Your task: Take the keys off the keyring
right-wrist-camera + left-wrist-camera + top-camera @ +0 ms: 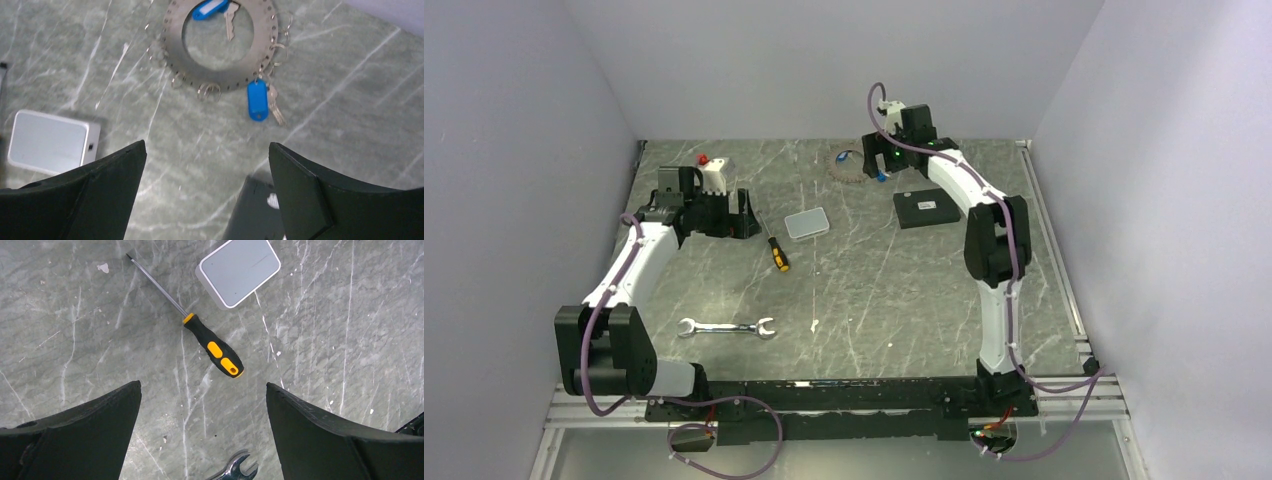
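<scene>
The keyring (218, 83) is a flat grey metal ring with small holes and wire loops round its rim, lying on the table at the back (833, 166). Two keys with blue tags hang from it: one (257, 100) outside the near rim, one (210, 9) over the ring's hole. My right gripper (206, 145) hovers open just short of the ring (876, 160), nothing between its fingers. My left gripper (203, 385) is open too, empty, over bare table at the left (742, 215), far from the ring.
A yellow-and-black screwdriver (212, 345) (778, 253) and a white box (239, 271) (807, 223) lie mid-table. A silver wrench (726, 327) (237, 470) is nearer the front. A black box (927, 208) (255, 210) sits under the right gripper's right finger.
</scene>
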You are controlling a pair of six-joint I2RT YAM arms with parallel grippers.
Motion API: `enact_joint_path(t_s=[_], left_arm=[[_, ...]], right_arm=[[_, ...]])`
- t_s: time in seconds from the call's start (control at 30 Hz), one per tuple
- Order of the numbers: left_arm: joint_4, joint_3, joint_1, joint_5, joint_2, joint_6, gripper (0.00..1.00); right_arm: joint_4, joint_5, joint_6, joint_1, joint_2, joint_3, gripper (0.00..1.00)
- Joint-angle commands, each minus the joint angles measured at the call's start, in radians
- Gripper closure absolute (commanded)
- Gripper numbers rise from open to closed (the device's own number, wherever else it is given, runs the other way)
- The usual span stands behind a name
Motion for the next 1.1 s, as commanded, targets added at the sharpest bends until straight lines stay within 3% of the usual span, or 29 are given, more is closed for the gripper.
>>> enact_joint_path(t_s=[0.0, 0.5, 0.93, 1.07], left_arm=[[0.029, 0.003, -0.001, -0.001, -0.028, 0.000, 0.00], [0.034, 0.012, -0.002, -0.029, -0.024, 0.006, 0.00], [0.028, 0.025, -0.002, -0.040, -0.044, 0.006, 0.00], [0.027, 0.028, -0.002, -0.038, -0.044, 0.003, 0.01]], right_arm=[[0.019, 0.042, 0.047, 0.014, 0.082, 0.158, 0.04], [0.020, 0.103, 0.045, 0.080, 0.295, 0.354, 0.26], [0.063, 0.160, 0.047, 0.087, 0.346, 0.320, 0.47], [0.071, 0.165, 0.050, 0.088, 0.357, 0.311, 0.49]])
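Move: The keyring, a big flat metal disc, has its middle about 9 cm ahead of the right hand, 8 cm left and 13 cm below. On the table too, a blue-tagged key at its rim lies some 6 cm ahead and 2 cm right of that hand; the black box is 6 cm back and 12 cm right, the white box 11 cm back and 16 cm left. From the left hand the keyring lies roughly 28 cm ahead, 22 cm right, 14 cm down. Downward, some 7 to 8 cm in all, the right hand sinks towards the near rim of the keyring, first pushing about 4 cm forward, then swinging some 4 cm farther left before it slows over the small wire loops there. On the way its fingers narrow from wide open to about half, and the wrist keeps its slanting aim; no touch can be seen. ##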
